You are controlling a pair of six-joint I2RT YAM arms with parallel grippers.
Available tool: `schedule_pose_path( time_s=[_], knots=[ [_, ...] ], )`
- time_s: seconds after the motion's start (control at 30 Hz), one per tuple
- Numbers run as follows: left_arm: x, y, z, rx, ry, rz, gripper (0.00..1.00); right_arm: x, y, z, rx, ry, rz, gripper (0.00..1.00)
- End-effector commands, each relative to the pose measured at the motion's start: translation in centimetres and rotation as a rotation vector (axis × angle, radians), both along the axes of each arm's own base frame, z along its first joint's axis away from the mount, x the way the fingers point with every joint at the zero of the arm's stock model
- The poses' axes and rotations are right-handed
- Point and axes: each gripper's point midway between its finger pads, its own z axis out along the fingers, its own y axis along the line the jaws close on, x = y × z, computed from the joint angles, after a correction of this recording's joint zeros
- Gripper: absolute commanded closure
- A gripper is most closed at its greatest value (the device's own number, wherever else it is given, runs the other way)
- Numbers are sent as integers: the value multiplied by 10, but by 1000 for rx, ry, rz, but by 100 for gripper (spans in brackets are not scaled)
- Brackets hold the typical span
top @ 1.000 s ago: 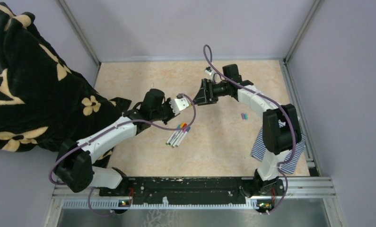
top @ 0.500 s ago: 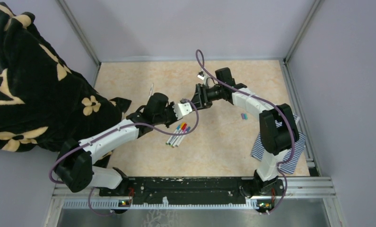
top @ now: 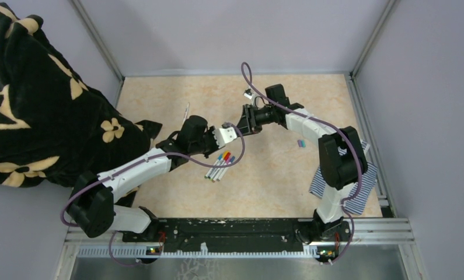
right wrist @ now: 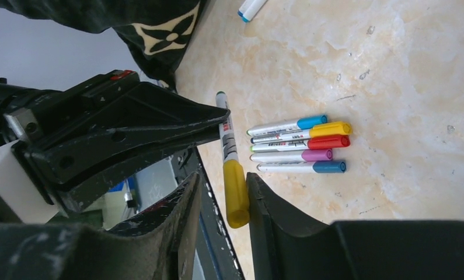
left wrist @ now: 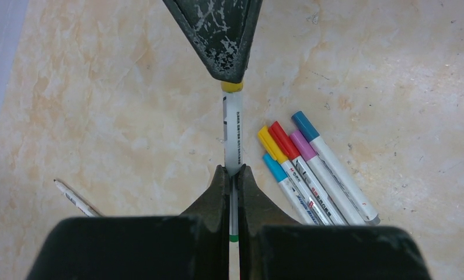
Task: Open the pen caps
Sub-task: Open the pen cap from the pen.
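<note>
My left gripper (left wrist: 233, 175) is shut on the white barrel of a pen (left wrist: 233, 137), held level above the table. Its yellow pen cap (right wrist: 236, 192) points at my right gripper (right wrist: 223, 178). The cap lies between the right gripper's jaws, touching one finger, with a gap to the other. From above, the left gripper (top: 228, 133) and the right gripper (top: 241, 123) meet tip to tip mid-table. Several capped pens (top: 220, 166) lie side by side below them, with blue, yellow, red and purple caps (left wrist: 288, 140).
Two loose caps (top: 301, 143) lie to the right. A thin pen (top: 187, 111) lies at the back left. A black flowered blanket (top: 42, 105) fills the left side. A striped cloth (top: 340, 186) lies under the right arm.
The right gripper has moved left onto the yellow cap and its jaws have narrowed around it. The left arm shifted slightly, still gripping the pen.
</note>
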Motion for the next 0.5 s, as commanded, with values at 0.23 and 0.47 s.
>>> schedule_pose_path(
  time_s=[0.23, 0.47],
  knots=[
    [-1, -3, 11, -36, -38, -11, 100, 7, 5, -10, -4, -15, 5, 79],
    [-2, -3, 11, -37, -35, -16, 93, 7, 4, -10, -4, -19, 11, 100]
  ],
)
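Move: The yellow cap on the pen my left hand is holding sits between my open right fingertips, about 2 cm below my right hand's centre and level with it otherwise. My left fingertips, on the barrel, are some 6 cm left, 2 cm back and 5 cm below. The pile of capped pens lies roughly 8 cm back, 4 cm left and 13 cm below. From my left hand the cap is about 5 cm right, 2 cm ahead and 3 cm up. I sink my right hand about 1.5 cm, bringing the open fingers down around the yellow cap, while they close from roughly a third open. Then I hold that height and go on closing until both fingertips pinch the cap from front and back. My left hand stays put and keeps its grip on the barrel. ##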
